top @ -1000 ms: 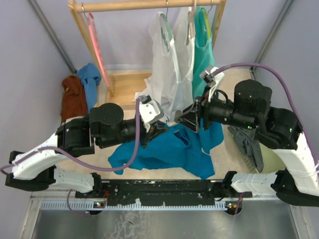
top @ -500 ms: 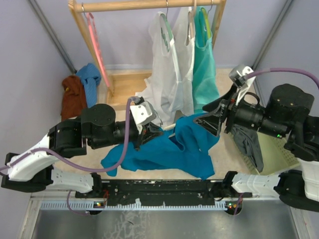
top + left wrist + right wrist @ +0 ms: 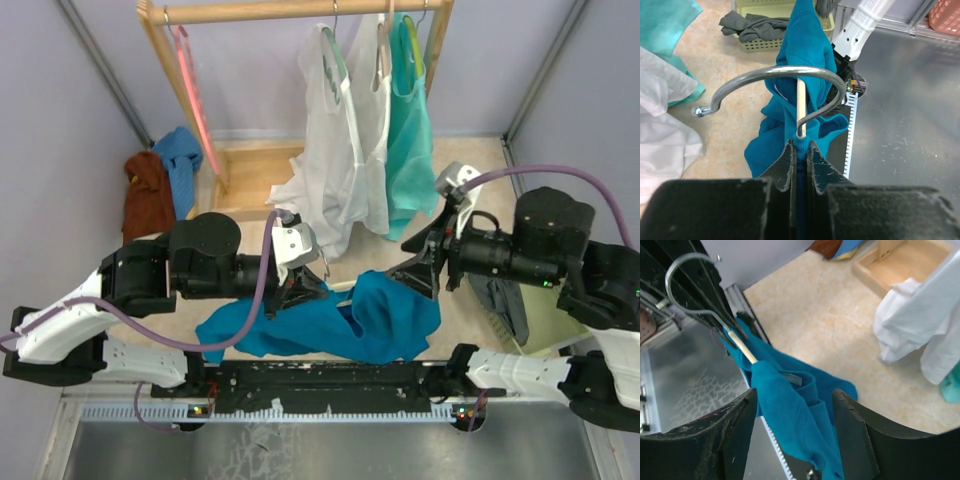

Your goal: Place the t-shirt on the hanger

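The deep teal t-shirt (image 3: 345,322) hangs in a bunched heap from the hanger, down to the table's near edge. My left gripper (image 3: 300,287) is shut on the neck of the cream hanger (image 3: 801,100), with teal fabric (image 3: 807,45) pinched between its jaws. The silver hook (image 3: 772,74) curves just past the fingertips (image 3: 788,150). My right gripper (image 3: 418,268) stands open at the shirt's right end, a little above it. In the right wrist view the t-shirt (image 3: 790,410) shows between the spread fingers (image 3: 742,415), and no contact shows. The hanger bar (image 3: 742,351) pokes out of the cloth.
A wooden rack (image 3: 165,60) at the back carries a pink hanger (image 3: 195,100), white garments (image 3: 340,140) and a mint tank top (image 3: 410,130). Brown and blue cloths (image 3: 160,185) lie at the left. A yellow-green basket (image 3: 545,315) with grey cloth (image 3: 500,295) stands at the right.
My right gripper has opened, let the t-shirt go and drawn back to the right. The shirt's right side has dropped lower. The left gripper stays shut.
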You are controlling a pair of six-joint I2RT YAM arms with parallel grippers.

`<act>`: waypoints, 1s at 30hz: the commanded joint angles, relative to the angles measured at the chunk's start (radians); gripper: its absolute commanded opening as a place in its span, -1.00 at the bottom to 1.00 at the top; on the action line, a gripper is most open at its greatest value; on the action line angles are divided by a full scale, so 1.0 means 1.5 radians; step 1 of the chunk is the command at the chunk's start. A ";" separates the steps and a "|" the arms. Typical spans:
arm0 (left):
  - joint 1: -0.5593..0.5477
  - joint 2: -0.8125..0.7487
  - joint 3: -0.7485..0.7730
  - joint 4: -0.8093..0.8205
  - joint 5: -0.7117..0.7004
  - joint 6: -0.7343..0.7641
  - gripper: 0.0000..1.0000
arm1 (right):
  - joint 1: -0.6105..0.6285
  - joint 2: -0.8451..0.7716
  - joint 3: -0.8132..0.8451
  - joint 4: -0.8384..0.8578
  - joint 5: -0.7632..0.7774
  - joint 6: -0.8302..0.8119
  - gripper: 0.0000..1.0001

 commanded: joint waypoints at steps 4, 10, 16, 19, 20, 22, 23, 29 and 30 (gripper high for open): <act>0.000 -0.016 0.003 0.008 0.049 -0.004 -1.00 | -0.002 -0.027 -0.075 0.053 -0.153 -0.019 0.23; 0.000 -0.012 0.010 0.003 0.057 -0.001 -1.00 | -0.001 -0.031 -0.099 0.049 -0.179 -0.028 0.20; 0.000 -0.009 0.018 0.000 0.060 0.001 -1.00 | -0.002 -0.032 -0.116 0.051 -0.202 -0.034 0.04; 0.000 -0.011 0.020 0.006 0.063 0.002 -1.00 | -0.001 -0.034 -0.125 0.051 -0.206 -0.039 0.04; 0.000 -0.012 0.020 0.008 0.065 0.002 -1.00 | -0.002 -0.033 -0.127 0.051 -0.206 -0.039 0.04; 0.000 -0.013 0.019 0.012 0.073 0.003 -1.00 | -0.002 -0.034 -0.134 0.052 -0.206 -0.040 0.02; 0.000 -0.013 0.019 0.013 0.076 0.003 -1.00 | -0.002 -0.033 -0.138 0.053 -0.207 -0.041 0.01; 0.000 -0.009 0.015 0.024 0.088 0.007 -1.00 | -0.002 -0.030 -0.148 0.059 -0.214 -0.046 -0.24; 0.000 -0.009 0.014 0.027 0.089 0.007 -1.00 | -0.002 -0.030 -0.151 0.060 -0.215 -0.046 -0.35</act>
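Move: The shirt bunched over the hanger's right end lies about 5 cm back, 3 cm left and 6 cm below the open right gripper. The hanger hook is some 14 cm to the right gripper's left, 3 cm back and 2 cm above it. The bare hanger bar in the collar opening is roughly 11 cm left, 5 cm back and 3 cm below. From the left gripper, that bunched shirt is about 13 cm to the right, level fore and aft, and 5 cm lower. Lower the right gripper about 5 cm onto the shirt over the hanger's right end while drawing it back some 4 cm and a little left, quickly first, then easing. Turn it about 15 degrees counter-clockwise and part-close the fingers around the cloth. Keep the left gripper pinching hanger and shirt below the hook, drawing it back about 2 cm. ##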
